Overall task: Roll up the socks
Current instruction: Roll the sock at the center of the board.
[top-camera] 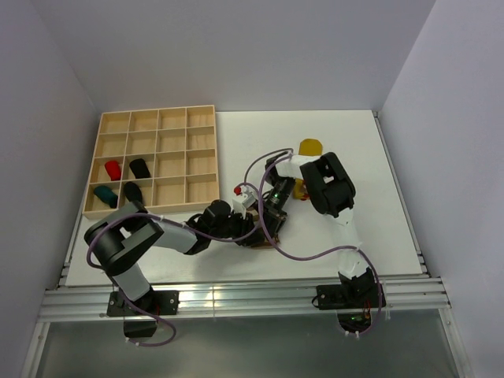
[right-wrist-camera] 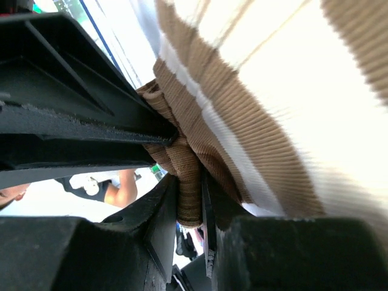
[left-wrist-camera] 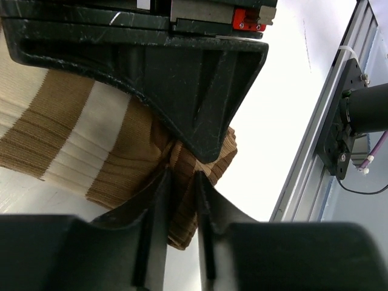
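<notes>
A white sock with brown stripes (left-wrist-camera: 79, 139) is held between both grippers at the table's middle. In the top view only a brown edge of this sock (top-camera: 264, 240) shows under the wrists. My left gripper (left-wrist-camera: 182, 177) is shut on a brown fold at the sock's end. My right gripper (right-wrist-camera: 189, 182) is shut on a bunched brown fold of the same sock (right-wrist-camera: 273, 91), right beside the left gripper's finger (right-wrist-camera: 73, 109). The two grippers meet almost tip to tip (top-camera: 258, 220). A mustard yellow sock (top-camera: 310, 146) lies flat behind the right arm, partly hidden by it.
A wooden compartment tray (top-camera: 201, 118) stands at the back left. It holds a red roll (top-camera: 113, 169), a black roll (top-camera: 140, 168), a teal roll (top-camera: 105, 193) and another black roll (top-camera: 132, 191). An aluminium rail (left-wrist-camera: 315, 139) runs along the table's near edge.
</notes>
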Robot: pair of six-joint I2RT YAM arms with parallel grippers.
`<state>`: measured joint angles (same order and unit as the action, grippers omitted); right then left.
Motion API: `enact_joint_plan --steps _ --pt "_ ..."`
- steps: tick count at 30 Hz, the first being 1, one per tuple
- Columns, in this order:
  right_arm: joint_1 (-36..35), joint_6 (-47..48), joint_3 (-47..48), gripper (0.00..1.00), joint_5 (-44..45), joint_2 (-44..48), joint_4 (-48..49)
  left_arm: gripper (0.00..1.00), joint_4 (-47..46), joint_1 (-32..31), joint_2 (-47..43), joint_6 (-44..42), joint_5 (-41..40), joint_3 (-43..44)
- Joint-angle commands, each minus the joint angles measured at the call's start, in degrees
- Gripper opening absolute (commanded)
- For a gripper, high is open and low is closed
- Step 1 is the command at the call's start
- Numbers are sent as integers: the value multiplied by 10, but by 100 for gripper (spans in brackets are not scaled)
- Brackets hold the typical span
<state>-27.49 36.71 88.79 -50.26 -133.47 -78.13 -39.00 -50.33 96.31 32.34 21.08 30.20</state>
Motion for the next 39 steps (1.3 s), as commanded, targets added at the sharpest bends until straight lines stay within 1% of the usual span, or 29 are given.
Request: enact_joint_plan --steps 1,2,3,4,5,6,7,12,14,17,24,27,29,34,35,39 --pt "10 -22 -4 26 41 21 79 25 25 -9 20 5 20 -4" --pt "10 -22 -7 27 50 26 84 22 28 -9 27 8 17 -3" --pt "9 -22 -8 27 53 30 85 16 29 -9 32 11 18 -3" --pt "9 -17 -11 28 57 42 85 13 25 -9 34 13 18 -4" --pt "10 -16 -14 30 63 50 92 10 21 -9 42 21 18 -6" --pt "9 -18 -20 32 67 58 100 2 12 -9 45 26 18 -10" --pt "10 -22 -33 34 70 71 107 0 9 -9 48 30 16 -12" --pt "20 -37 -62 47 82 137 149 0 3 -8 67 57 12 -15" --pt "26 -39 -67 50 80 151 158 0 -18 -8 77 72 15 -22" --pt "44 -52 -74 53 80 174 174 0 -35 -8 90 87 24 -30" --pt "103 -85 -94 54 72 225 230 0 -82 4 113 133 50 -47" --pt "139 -88 -115 54 65 260 263 0 -106 20 128 157 80 -54" --pt "161 -83 -126 54 66 289 281 0 -107 33 134 167 100 -54" --pt "174 -57 -174 54 69 348 311 0 -79 65 153 178 154 -40" --pt "174 -52 -185 54 68 360 325 0 -75 76 155 180 175 -38" --pt "171 -5 -235 55 69 421 347 0 -7 101 159 178 211 -9"
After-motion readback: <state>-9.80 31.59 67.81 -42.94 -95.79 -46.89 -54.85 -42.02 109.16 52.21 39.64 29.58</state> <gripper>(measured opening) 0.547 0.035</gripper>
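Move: The rolled-up near end of the sock lies between both hands' tips: its middle is about 2 cm to the left hand's right and 1 cm below it, and about 4 cm to the right hand's left and 2 cm back, level in height. The sock's flat striped part stretches some 9 cm ahead of the left hand. The yellow sock lies some 21 cm ahead of the right hand and 9 cm to its right. The left fingers close almost fully on the roll's left side and stay there, within a centimetre or so, while the wrist rolls its top forward by 20-odd degrees. The right fingers open and come free of the roll's right end; that hand then goes about 10 cm forward, 8 cm right and 7 cm up towards the yellow sock, its fingers swinging some 45 degrees to point nearly straight down. ##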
